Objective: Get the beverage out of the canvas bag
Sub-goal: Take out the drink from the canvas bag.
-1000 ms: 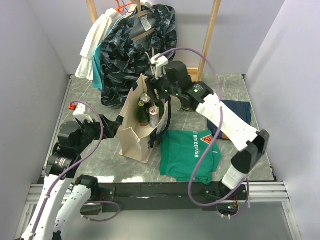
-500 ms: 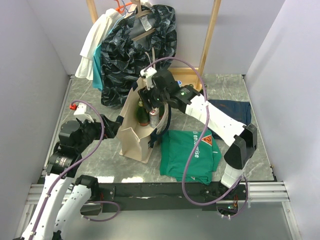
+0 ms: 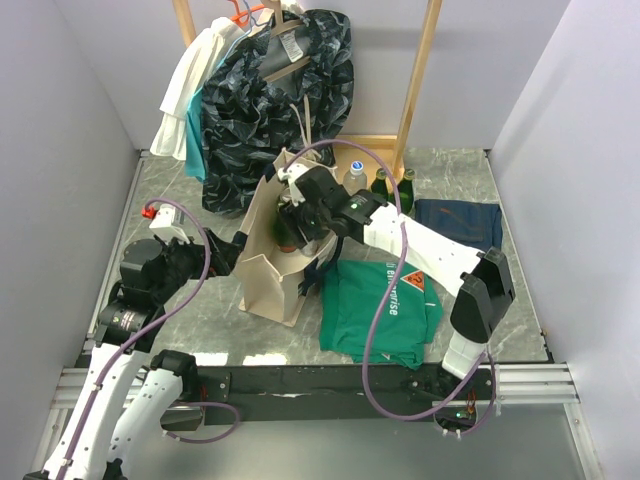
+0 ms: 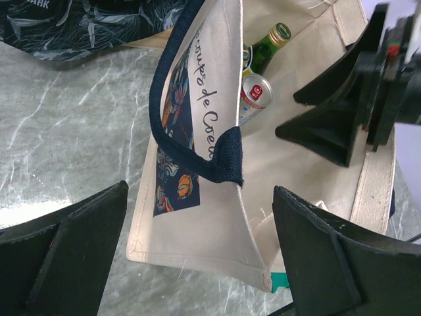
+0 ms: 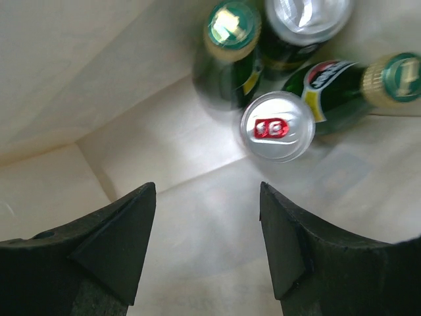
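The cream canvas bag [image 3: 262, 262] with navy straps stands upright at the table's middle. Several beverages stand in it: a silver can with a red tab [image 5: 277, 126] [image 4: 254, 90], green bottles [image 5: 230, 31] [image 4: 273, 38] and a second can top [image 5: 306, 14]. My right gripper [image 3: 294, 222] [image 5: 207, 191] is down inside the bag's mouth, open, with only the bag's floor between its fingers; the can stands just ahead of its right finger. My left gripper [image 3: 222, 252] [image 4: 200, 197] is open at the bag's left end, its fingers either side of the near wall [image 4: 197, 217].
Three bottles [image 3: 380, 180] stand behind the bag by the wooden rack's base. A green T-shirt [image 3: 380, 305] lies right of the bag and a navy cloth [image 3: 460, 220] beyond it. Dark patterned and white garments [image 3: 270, 90] hang on the rack.
My right arm has come down, taking its gripper from above the bag's right rim into the bag. The bottles behind it now show. The left arm has stayed put.
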You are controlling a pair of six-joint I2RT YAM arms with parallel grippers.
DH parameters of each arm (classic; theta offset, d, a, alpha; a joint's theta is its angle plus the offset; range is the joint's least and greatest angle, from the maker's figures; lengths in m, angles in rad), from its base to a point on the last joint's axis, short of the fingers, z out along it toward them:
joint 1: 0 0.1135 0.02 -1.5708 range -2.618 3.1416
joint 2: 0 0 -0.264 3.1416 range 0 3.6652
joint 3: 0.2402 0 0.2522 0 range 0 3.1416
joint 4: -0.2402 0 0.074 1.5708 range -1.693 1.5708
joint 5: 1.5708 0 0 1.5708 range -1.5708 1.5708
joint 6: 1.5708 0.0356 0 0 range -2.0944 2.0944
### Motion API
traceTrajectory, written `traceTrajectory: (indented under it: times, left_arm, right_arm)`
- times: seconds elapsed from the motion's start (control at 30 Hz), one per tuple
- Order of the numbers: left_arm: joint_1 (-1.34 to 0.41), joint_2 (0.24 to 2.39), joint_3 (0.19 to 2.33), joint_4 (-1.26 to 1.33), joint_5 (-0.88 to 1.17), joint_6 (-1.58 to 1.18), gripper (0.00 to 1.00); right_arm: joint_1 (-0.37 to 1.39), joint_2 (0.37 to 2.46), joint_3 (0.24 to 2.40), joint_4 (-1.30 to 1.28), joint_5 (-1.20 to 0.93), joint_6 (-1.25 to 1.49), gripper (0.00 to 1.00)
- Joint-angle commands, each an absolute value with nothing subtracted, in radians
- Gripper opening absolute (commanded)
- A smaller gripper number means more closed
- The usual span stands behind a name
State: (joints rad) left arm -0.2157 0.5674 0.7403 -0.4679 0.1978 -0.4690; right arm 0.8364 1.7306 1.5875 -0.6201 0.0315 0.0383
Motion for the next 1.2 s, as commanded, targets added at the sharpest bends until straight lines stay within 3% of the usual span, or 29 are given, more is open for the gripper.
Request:
traceTrajectory:
  times: [0.0,0.33,1.17]
  left_arm:
    - [-0.216,0.569,0.741,-0.425,0.218,-0.476,0.96]
    - [-0.216,0.569,0.741,-0.428,0.21,-0.477,0.96]
    - [-0.216,0.575,0.742,-0.434,0.199,-0.479,0.97]
  right_arm:
    - [0.836,1.73,1.706,-0.586,0.103,0.064,0.71]
    - [0.836,1.888,1.908,-0.603,0.077,0.058,0.75]
    - [0.802,1.976,1.927,-0.523,0.04,0.067,0.7]
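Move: About 8 cm ahead of the right hand, 6 cm to its left and 11 cm below stands the upright green bottle in the canvas bag. The red-topped can is 6 cm to the right of that bottle and level with it; the silver can is 5 cm beyond it and 2 cm to its right; the leaning bottle is 4 cm beyond it and 8 cm to its right. From the left hand the upright bottle lies some 19 cm right, 8 cm ahead and 10 cm below. Rising about 6 cm while swinging forward and left, the right hand clears the red-topped can's side, then sinks back some 4 cm and eases forward over the upright green bottle. In all it goes about 6 cm forward and 5 cm left, fingers staying well open on either side of the cap as seen from the wrist, with only a slight tilt. ##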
